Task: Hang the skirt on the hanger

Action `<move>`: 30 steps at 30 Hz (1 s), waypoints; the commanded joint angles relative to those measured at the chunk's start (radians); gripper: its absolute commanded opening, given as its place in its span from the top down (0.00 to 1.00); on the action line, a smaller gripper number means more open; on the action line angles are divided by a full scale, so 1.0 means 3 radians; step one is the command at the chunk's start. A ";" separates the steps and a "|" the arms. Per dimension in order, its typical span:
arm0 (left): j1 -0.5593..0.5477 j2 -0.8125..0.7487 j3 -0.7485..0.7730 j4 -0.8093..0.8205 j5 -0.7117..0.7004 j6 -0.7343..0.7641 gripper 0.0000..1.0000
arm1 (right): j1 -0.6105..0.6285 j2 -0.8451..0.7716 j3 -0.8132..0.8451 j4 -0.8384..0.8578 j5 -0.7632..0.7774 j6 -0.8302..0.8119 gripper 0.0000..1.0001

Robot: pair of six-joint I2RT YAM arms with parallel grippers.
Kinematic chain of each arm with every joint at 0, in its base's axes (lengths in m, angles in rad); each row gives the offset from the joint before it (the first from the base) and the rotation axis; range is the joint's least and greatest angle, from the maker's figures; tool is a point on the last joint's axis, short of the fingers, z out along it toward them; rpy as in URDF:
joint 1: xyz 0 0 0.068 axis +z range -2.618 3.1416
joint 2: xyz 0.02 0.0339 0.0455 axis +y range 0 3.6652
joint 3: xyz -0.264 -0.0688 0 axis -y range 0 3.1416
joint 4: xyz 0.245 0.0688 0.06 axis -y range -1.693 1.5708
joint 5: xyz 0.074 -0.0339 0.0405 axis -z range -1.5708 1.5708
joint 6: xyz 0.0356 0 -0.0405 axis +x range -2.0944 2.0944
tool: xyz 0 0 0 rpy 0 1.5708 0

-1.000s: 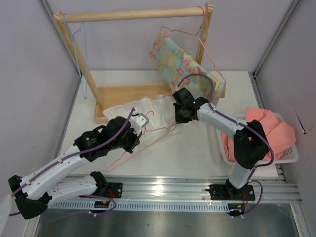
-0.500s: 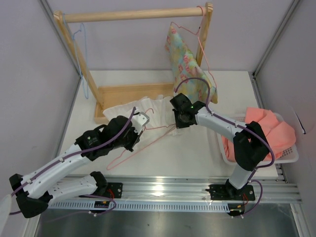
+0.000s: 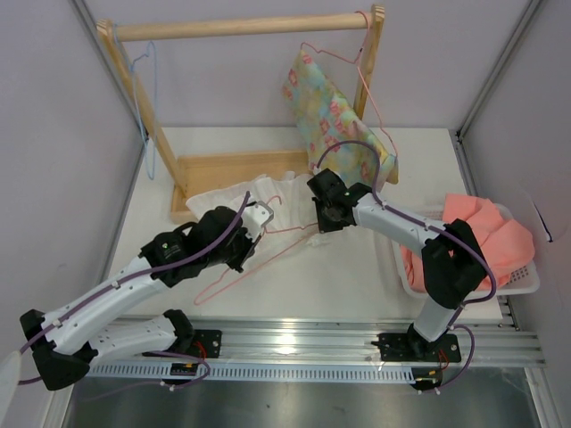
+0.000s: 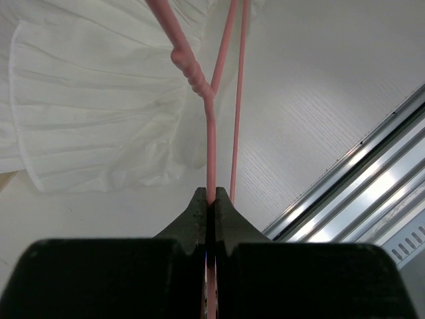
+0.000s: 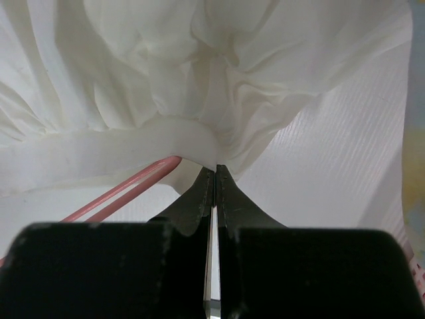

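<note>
The white pleated skirt (image 3: 234, 194) lies spread on the table in front of the rack base. Held up partly over it is the pink wire hanger (image 3: 234, 276). My left gripper (image 3: 257, 228) is shut on the hanger's shoulder; in the left wrist view the wire (image 4: 211, 153) runs out of the closed tips (image 4: 211, 197) up to its twisted neck, with the skirt (image 4: 99, 113) beyond. My right gripper (image 3: 323, 218) is shut on the skirt's edge. In the right wrist view its tips (image 5: 214, 170) pinch the fabric band (image 5: 133, 149), and the hanger (image 5: 123, 194) passes under it.
A wooden rack (image 3: 241, 27) stands at the back. A pastel floral garment (image 3: 335, 116) hangs from its right end on another pink hanger, and a light blue hanger (image 3: 147, 98) hangs at its left. A white basket (image 3: 526, 283) of salmon-pink cloth sits at the right.
The floral garment swings on the rack. My right gripper has shifted a little toward me with the skirt edge. The left gripper has nudged slightly forward, still holding the hanger.
</note>
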 commanded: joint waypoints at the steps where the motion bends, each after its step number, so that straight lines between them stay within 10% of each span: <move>1: -0.0033 0.0024 0.0047 0.0102 0.0111 0.0070 1.00 | 0.0005 -0.0133 0.0112 -0.0013 0.0002 0.0001 1.00; 23: 0.0059 0.0448 -0.0051 0.0849 0.0387 0.0223 1.00 | 0.0159 -0.0536 0.0204 -0.0079 -0.0331 0.0226 1.00; 30: 0.0447 0.0622 -0.0102 0.1298 0.1245 0.0223 1.00 | 0.0383 -0.0828 0.0143 -0.0053 -0.0418 0.0410 1.00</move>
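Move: The left hand holds the pink hanger. The skirt's waistband edge, pinched in the right fingers, lies about 12 cm ahead of this hand, 20 cm to its right and 11 cm lower; the skirt's spread middle is roughly 17 cm ahead, 5 cm right and 18 cm below. For the right hand, the hanger's leading end is about 3 cm to its left, level in reach and height; the floral cloth hangs some 13 cm ahead, 5 cm right and 12 cm above. Still pinching the waistband, the right hand draws the skirt up about 7 cm, leftward and a little back over the hanger's end, rolling some 15 degrees so its left side rises. After a short pause the left hand, keeping its grip, feeds the hanger right about 5 cm, also forward and slightly down, towards the right hand. Both grippers stay shut on what they hold. ##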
